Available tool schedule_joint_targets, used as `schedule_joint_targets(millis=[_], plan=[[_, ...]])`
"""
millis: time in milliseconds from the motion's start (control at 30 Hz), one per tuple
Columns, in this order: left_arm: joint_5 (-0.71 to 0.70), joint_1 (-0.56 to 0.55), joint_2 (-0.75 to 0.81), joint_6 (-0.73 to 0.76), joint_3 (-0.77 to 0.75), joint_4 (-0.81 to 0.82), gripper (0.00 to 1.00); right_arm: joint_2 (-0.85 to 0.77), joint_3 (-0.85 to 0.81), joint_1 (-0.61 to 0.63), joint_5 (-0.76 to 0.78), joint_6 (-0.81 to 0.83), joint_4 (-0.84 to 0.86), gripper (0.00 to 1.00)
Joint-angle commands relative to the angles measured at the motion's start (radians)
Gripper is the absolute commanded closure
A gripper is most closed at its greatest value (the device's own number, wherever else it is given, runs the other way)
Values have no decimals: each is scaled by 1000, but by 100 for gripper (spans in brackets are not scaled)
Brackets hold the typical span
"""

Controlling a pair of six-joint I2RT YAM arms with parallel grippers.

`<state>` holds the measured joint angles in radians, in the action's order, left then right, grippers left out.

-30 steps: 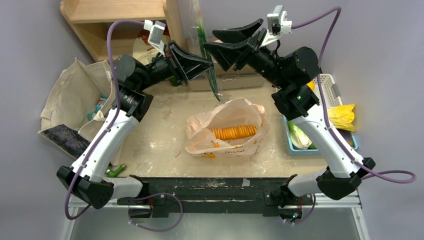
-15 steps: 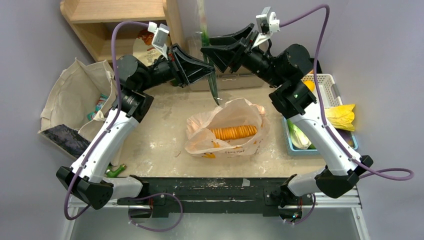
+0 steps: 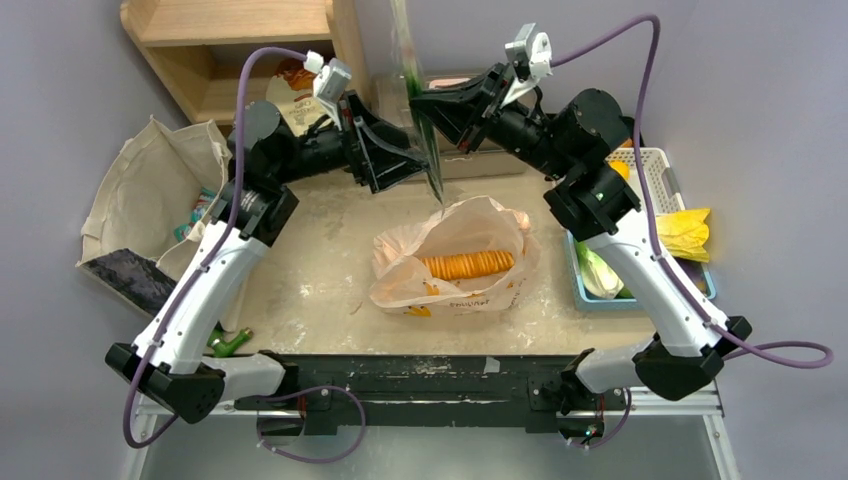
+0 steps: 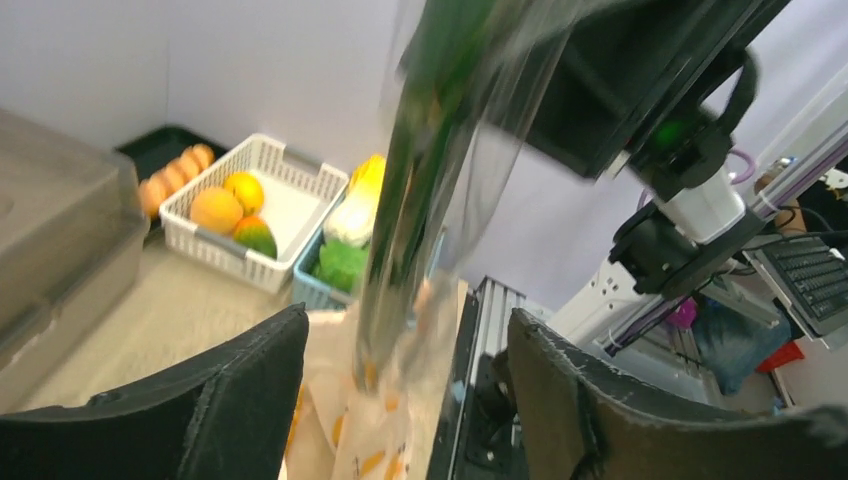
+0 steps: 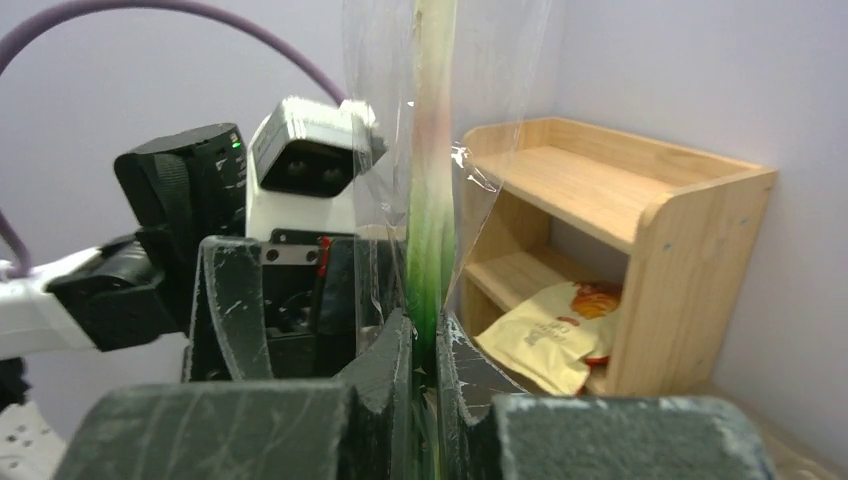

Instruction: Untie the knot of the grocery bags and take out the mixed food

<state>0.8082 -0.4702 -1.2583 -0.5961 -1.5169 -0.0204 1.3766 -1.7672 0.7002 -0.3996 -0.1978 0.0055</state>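
Note:
The grocery bag (image 3: 455, 265) lies open mid-table, pale orange; a row of orange round slices (image 3: 466, 264) shows in its mouth. No knot shows. A long green vegetable in a clear sleeve (image 3: 434, 180) hangs upright above the bag's far edge. My right gripper (image 3: 425, 105) is shut on it; in the right wrist view the jaws (image 5: 424, 325) pinch the green stalk (image 5: 430, 230). My left gripper (image 3: 405, 150) stands open beside the sleeve. In the left wrist view its fingers (image 4: 405, 330) stand apart either side of the sleeve (image 4: 420, 180), above the bag (image 4: 340, 430).
A wooden shelf (image 3: 230, 40) holding a yellow packet (image 5: 550, 330) stands back left. A canvas tote (image 3: 140, 200) lies left. A white basket (image 4: 285, 165) with round fruits and a blue basket (image 3: 578, 270) of greens sit right. A grey box (image 4: 50, 240) is behind.
My left gripper has opened and let go of the sleeved vegetable. My right gripper has closed on it. Both wrists shifted slightly.

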Motion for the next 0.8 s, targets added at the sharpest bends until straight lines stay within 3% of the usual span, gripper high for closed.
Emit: schedule_joint_targets(millis=[0, 133, 300, 767], plan=[[-21, 36, 91, 182, -23, -271, 21, -67, -42, -31, 83, 168, -1, 100], [-174, 42, 187, 306, 51, -360, 1, -52, -85, -115, 121, 282, -89, 100], [-239, 52, 187, 345, 43, -472, 0, -31, -75, -211, 202, 529, -144, 100], [-223, 96, 145, 384, 35, -589, 0, 69, -32, -646, 125, 876, -247, 100]])
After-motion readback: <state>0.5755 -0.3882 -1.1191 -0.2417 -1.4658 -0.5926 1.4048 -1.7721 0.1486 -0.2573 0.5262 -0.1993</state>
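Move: From the right hand, which already holds the scallion in its clear sleeve, the white basket lies about 37 cm to the right, 20 cm ahead and 52 cm below. The blue basket is some 41 cm right and 4 ahead, the baguette tray 33 right and 31 ahead, both about as low. For the left hand, the grocery bag is roughly 9 cm right, 5 ahead and 44 below; the white basket is 40 right, 22 ahead and 45 below. Pinching the scallion throughout, the right hand swings it off rightward and forward, nearly 30 cm in all, towards the white basket, rising slightly before sinking about 5 cm net and turning some 50 degrees clockwise as its left side dips. The left fingers, already parting, spread fully while that hand backs off to its left, then sinks about 10 cm. ##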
